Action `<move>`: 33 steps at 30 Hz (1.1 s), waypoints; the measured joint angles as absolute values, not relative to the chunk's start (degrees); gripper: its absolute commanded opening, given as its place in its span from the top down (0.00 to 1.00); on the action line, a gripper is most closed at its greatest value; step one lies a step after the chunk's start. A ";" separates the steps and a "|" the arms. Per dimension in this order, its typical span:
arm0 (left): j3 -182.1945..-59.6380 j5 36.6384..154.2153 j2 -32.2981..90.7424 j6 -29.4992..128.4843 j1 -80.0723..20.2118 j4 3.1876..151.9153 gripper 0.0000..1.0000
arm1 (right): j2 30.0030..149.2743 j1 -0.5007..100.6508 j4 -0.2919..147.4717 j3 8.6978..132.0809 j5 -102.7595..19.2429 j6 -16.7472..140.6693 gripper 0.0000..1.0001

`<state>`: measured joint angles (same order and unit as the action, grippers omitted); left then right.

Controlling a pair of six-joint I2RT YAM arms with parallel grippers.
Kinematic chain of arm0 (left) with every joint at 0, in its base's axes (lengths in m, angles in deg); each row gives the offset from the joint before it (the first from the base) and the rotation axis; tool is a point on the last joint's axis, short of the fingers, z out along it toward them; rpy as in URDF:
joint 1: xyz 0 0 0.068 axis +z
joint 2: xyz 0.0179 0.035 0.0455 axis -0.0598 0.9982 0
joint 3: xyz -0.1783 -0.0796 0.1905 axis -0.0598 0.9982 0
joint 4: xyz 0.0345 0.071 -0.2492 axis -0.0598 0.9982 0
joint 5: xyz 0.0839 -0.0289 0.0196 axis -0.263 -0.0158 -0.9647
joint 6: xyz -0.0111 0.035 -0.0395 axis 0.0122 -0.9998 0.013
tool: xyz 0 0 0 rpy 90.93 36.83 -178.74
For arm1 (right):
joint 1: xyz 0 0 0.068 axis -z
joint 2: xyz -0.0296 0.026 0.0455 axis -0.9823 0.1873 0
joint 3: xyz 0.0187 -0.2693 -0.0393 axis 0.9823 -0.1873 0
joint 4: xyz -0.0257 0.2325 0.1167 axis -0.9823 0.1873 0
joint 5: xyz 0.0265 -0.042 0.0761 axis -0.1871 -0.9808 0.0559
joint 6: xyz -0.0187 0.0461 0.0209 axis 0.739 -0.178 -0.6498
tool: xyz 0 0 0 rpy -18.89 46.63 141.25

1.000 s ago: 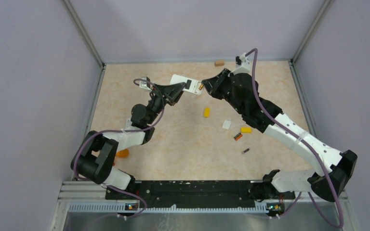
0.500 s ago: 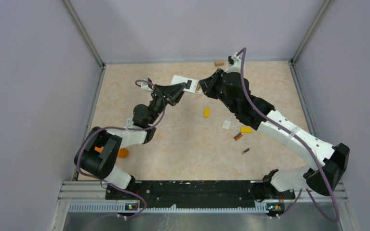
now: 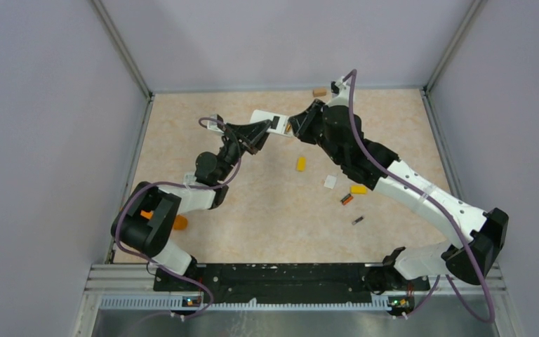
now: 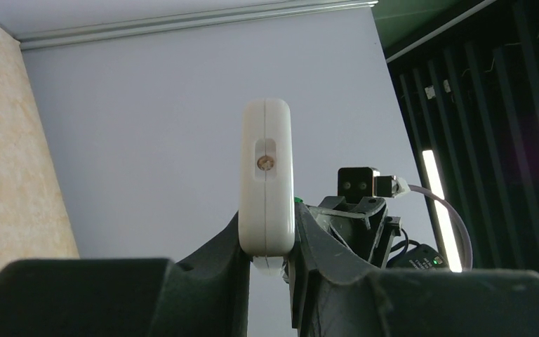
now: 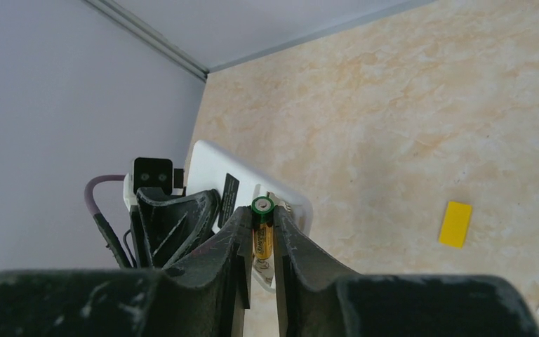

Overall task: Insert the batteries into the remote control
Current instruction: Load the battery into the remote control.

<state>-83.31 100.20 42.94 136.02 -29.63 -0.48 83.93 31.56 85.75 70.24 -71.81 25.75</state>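
My left gripper is shut on the slim white remote control and holds it off the table, edge-on in the left wrist view. My right gripper is shut on a gold battery with a green end. The battery's tip sits at the battery recess in the remote's back, beside a dark label. Two other batteries lie on the table: an orange-and-black one and a dark one.
Two yellow blocks and a small white piece lie mid-table. An orange cylinder sits by the left arm. A brown block rests at the back wall. Grey walls close in three sides.
My right gripper has moved a little left, bringing the battery up against the remote's recess. The left arm and remote have barely moved.
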 measured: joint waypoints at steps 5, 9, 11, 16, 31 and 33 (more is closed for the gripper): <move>-83.36 100.20 43.72 138.36 -29.74 -1.14 1.00 | 83.93 31.52 85.35 70.26 -71.79 26.25 0.76; -83.36 100.20 44.10 139.14 -29.74 -1.44 1.00 | 83.93 31.32 85.00 70.30 -71.79 26.41 0.69; -83.34 100.23 44.23 139.41 -29.74 -1.44 1.00 | 83.93 31.32 84.87 70.30 -71.81 26.38 0.68; -83.36 100.20 44.38 140.02 -29.74 -1.49 1.00 | 83.93 31.30 84.55 70.30 -71.84 26.43 0.65; -83.36 99.96 45.21 139.86 -29.74 -3.94 1.00 | 77.64 31.30 85.68 70.33 -71.84 25.93 0.25; -83.34 99.96 45.21 139.51 -29.74 -3.98 1.00 | 75.52 31.30 85.90 70.26 -71.62 24.40 0.22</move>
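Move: At the right hand's fingertips, within about 1 cm ahead, left and below, lies the battery bay of the remote, with the battery already down in it. The left gripper grips the remote roughly 5 cm to the left, about level; from that left hand the bay is some 5 cm to the right. On the table, about 34 cm below the right hand, a yellow block lies 6 cm ahead and 4 cm right, the white cover straight across, 13 cm right. Opening slowly at first while nearly in place over the bay, the right fingers let go of the battery; then they spread wide and the hand backs off, up about 6 cm and some 3 cm each back and to the right, its tips tilting slightly upward. The left hand holds the remote almost still throughout. ##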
